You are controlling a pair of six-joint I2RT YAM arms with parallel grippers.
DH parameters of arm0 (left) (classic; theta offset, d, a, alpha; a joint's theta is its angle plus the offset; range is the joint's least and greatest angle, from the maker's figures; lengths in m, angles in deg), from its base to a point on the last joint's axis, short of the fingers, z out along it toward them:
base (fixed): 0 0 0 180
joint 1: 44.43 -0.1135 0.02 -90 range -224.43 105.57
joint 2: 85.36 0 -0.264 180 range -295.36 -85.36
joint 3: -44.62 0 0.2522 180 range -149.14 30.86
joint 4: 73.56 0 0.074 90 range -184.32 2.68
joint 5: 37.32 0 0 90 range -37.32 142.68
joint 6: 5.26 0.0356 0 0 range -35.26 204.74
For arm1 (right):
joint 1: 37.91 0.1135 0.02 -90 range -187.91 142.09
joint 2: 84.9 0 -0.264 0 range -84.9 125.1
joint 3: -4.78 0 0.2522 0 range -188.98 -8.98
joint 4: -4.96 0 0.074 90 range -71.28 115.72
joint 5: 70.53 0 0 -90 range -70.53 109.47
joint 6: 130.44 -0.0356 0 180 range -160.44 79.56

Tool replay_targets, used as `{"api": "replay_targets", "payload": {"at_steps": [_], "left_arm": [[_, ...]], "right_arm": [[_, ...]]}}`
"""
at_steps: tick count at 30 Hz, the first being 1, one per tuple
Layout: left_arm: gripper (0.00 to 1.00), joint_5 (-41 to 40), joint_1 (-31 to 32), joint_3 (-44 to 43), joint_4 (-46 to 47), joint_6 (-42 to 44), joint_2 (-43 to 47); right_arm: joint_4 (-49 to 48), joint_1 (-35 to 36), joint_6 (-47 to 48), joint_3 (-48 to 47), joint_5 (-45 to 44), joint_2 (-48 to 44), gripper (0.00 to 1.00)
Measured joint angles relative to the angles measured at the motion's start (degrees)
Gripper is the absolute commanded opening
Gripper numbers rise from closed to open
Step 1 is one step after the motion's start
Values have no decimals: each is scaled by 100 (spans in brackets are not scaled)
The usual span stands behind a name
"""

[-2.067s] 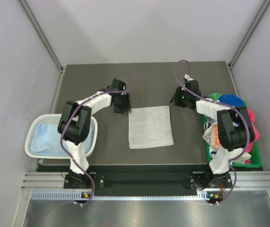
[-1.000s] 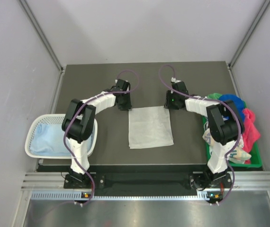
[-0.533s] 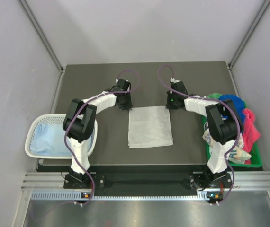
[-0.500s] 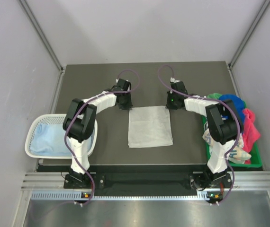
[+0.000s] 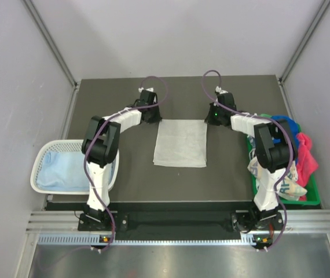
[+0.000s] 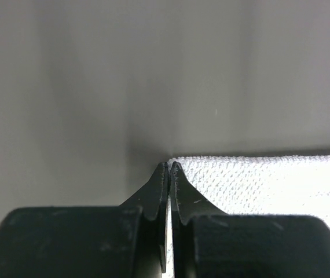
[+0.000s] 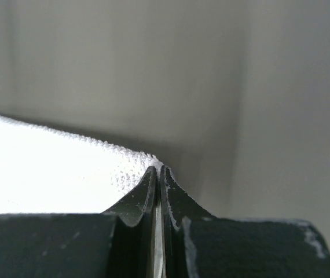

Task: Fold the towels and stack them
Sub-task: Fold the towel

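Observation:
A whitish-grey towel (image 5: 180, 143) lies spread in the middle of the dark table. My left gripper (image 5: 153, 119) is shut on its far left corner, with white terry cloth (image 6: 257, 185) pinched between the black fingertips in the left wrist view. My right gripper (image 5: 210, 120) is shut on the far right corner, and the towel (image 7: 55, 168) runs off to the left of its jaws in the right wrist view. A pale blue towel (image 5: 58, 171) lies in the white mesh basket (image 5: 42, 155). Several coloured towels (image 5: 295, 150) are heaped in the green tray (image 5: 304, 200).
The basket hangs at the table's left edge beside my left arm. The green tray sits along the right edge beside my right arm. Grey walls close in the table on three sides.
Both grippers have closed on the towel's far corners and pulled them toward the back of the table. The towel now lies stretched a little farther back.

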Motion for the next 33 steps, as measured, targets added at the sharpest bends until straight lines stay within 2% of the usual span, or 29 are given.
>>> {"api": "replay_targets", "payload": {"at_steps": [6, 11, 18, 26, 33], "left_arm": [[0, 404, -225, 151, 1005, -26, 0], [0, 671, -260, 914, 1871, -76, 258], [0, 918, -254, 1893, 2627, -232, 922], [0, 1049, -254, 2094, 2837, -164, 1414], [9, 1117, -254, 2149, 2789, 68, 1478]], "right_arm": [[-616, -39, -7, 48, 83, -33, 1], [-1008, -39, -11, 474, 118, -334, 1], [-1390, -33, -28, 1137, 168, -962, 1], [-1725, 17, -61, 1725, 170, -1412, 1], [-1956, 184, -55, 2159, 142, -1733, 1]]}}
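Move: I already pinch the towel's two far corners, one in each hand, barely above the table. From my left hand the towel's middle lies about 11 cm back and 10 cm to the right; from my right hand it is some 11 cm back and 11 cm to the left. The white basket's middle is roughly 20 cm back and 39 cm left of my left hand, and the green bin's about 18 cm back and 36 cm right of my right hand. Keeping both corners pinched, I drag the towel a last 2 to 3 cm forward while starting to rise, then turn back towards its near edge. My left hand draws back about 4 cm while lifting, ending some 7 cm up; my right hand climbs about 5 cm and keeps pulling back, over 6 cm. Both sets of fingertips tilt up and forward, the left by nearly 20 degrees. ##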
